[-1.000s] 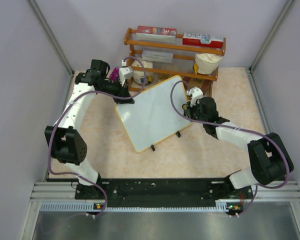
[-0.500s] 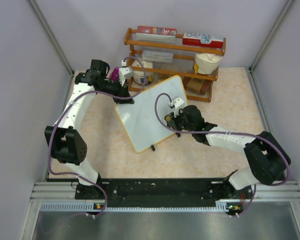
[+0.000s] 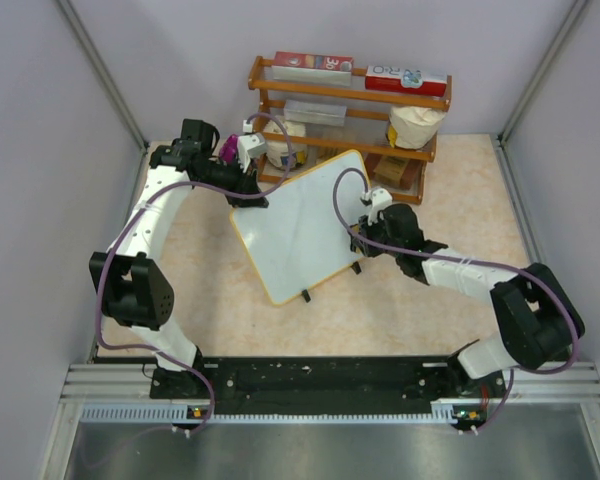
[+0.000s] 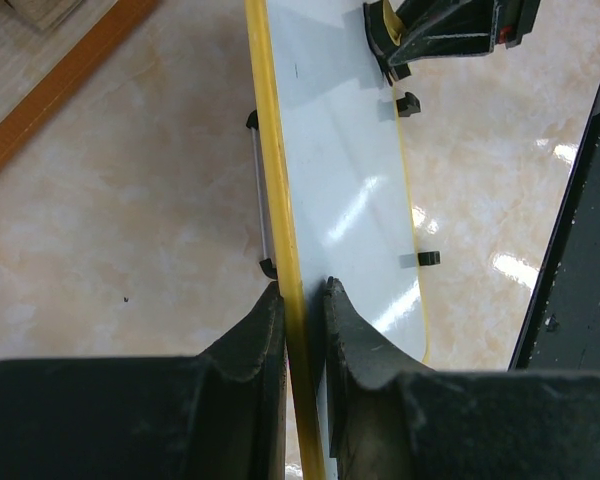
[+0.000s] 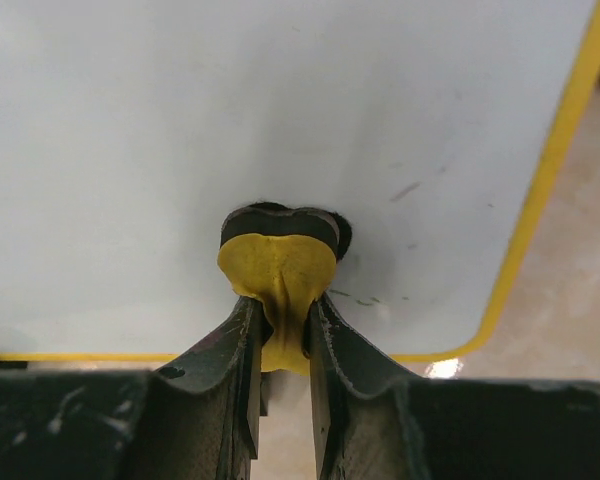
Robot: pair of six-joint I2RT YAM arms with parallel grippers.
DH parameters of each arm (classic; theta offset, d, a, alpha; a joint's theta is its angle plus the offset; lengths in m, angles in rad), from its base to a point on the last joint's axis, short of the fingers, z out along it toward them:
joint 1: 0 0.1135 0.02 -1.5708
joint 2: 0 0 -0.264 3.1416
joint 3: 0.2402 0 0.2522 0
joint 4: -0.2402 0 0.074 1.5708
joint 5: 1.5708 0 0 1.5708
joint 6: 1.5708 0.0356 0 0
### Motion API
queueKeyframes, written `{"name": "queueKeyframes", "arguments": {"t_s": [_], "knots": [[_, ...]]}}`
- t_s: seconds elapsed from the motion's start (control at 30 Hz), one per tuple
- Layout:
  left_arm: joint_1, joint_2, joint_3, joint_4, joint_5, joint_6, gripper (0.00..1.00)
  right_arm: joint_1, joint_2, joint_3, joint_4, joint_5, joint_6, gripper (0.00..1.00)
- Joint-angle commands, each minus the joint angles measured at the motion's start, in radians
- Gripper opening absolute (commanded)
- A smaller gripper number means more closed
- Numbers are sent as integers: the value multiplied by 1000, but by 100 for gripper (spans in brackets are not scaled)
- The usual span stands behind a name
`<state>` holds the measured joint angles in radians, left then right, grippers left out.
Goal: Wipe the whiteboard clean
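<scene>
The whiteboard [image 3: 305, 228] lies tilted in the middle of the table, its white face almost blank. My left gripper [image 3: 250, 197] is shut on its yellow frame at the far left edge; the left wrist view shows both fingers [image 4: 260, 330] pinching the frame of the whiteboard [image 4: 335, 150]. My right gripper [image 3: 365, 235] is shut on a yellow eraser with a black felt pad [image 5: 278, 262], pressed against the whiteboard [image 5: 230, 110] near its right edge. Faint small marks [image 5: 405, 190] remain beside the eraser. The eraser [image 4: 377, 30] also shows at the top of the left wrist view.
A wooden rack [image 3: 350, 95] with boxes, a white bag [image 3: 413, 125] and small items stands just behind the board. A purple object [image 3: 226, 148] sits by the left arm. Grey walls close in left and right.
My right gripper swept the eraser from the board's right edge inward to the left, then came partway back toward the right edge. The left gripper and the board stayed still.
</scene>
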<state>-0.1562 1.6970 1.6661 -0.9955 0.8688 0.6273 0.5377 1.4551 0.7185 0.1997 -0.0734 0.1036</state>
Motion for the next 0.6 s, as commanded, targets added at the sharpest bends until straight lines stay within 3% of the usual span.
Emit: {"name": "queueKeyframes", "arguments": {"t_s": [0.0, 0.57], "knots": [[-23, -26, -31, -51, -21, 100, 0, -51, -10, -25, -17, 121, 30, 0], [-23, -25, -34, -58, -19, 107, 0, -111, 16, 24, -114, 215, 145, 0]]}}
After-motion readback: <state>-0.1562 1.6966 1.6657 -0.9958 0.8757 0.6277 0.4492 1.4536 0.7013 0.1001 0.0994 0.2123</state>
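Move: At the right hand, which already holds the yellow eraser on the slanted whiteboard, the few stray marks lie about 4 cm to the right and 2 cm farther out, roughly level in height. The whiteboard's lower right corner is some 8 cm to the right, straight across and 2 cm lower; the near black clip is about 5 cm back, straight behind and 5 cm below. From the left hand the marks lie about 30 cm right, 5 cm back and 13 cm below. Sweeping the held eraser across the whiteboard to the robot's right, the right hand travels about 6 cm past the stray marks to the yellow right edge near the lower corner, sinking some 2 cm and swinging clockwise about 15 degrees. Its grip stays shut and the eraser stays against the board, while the left hand keeps its still pinch on the board's upper left edge. ##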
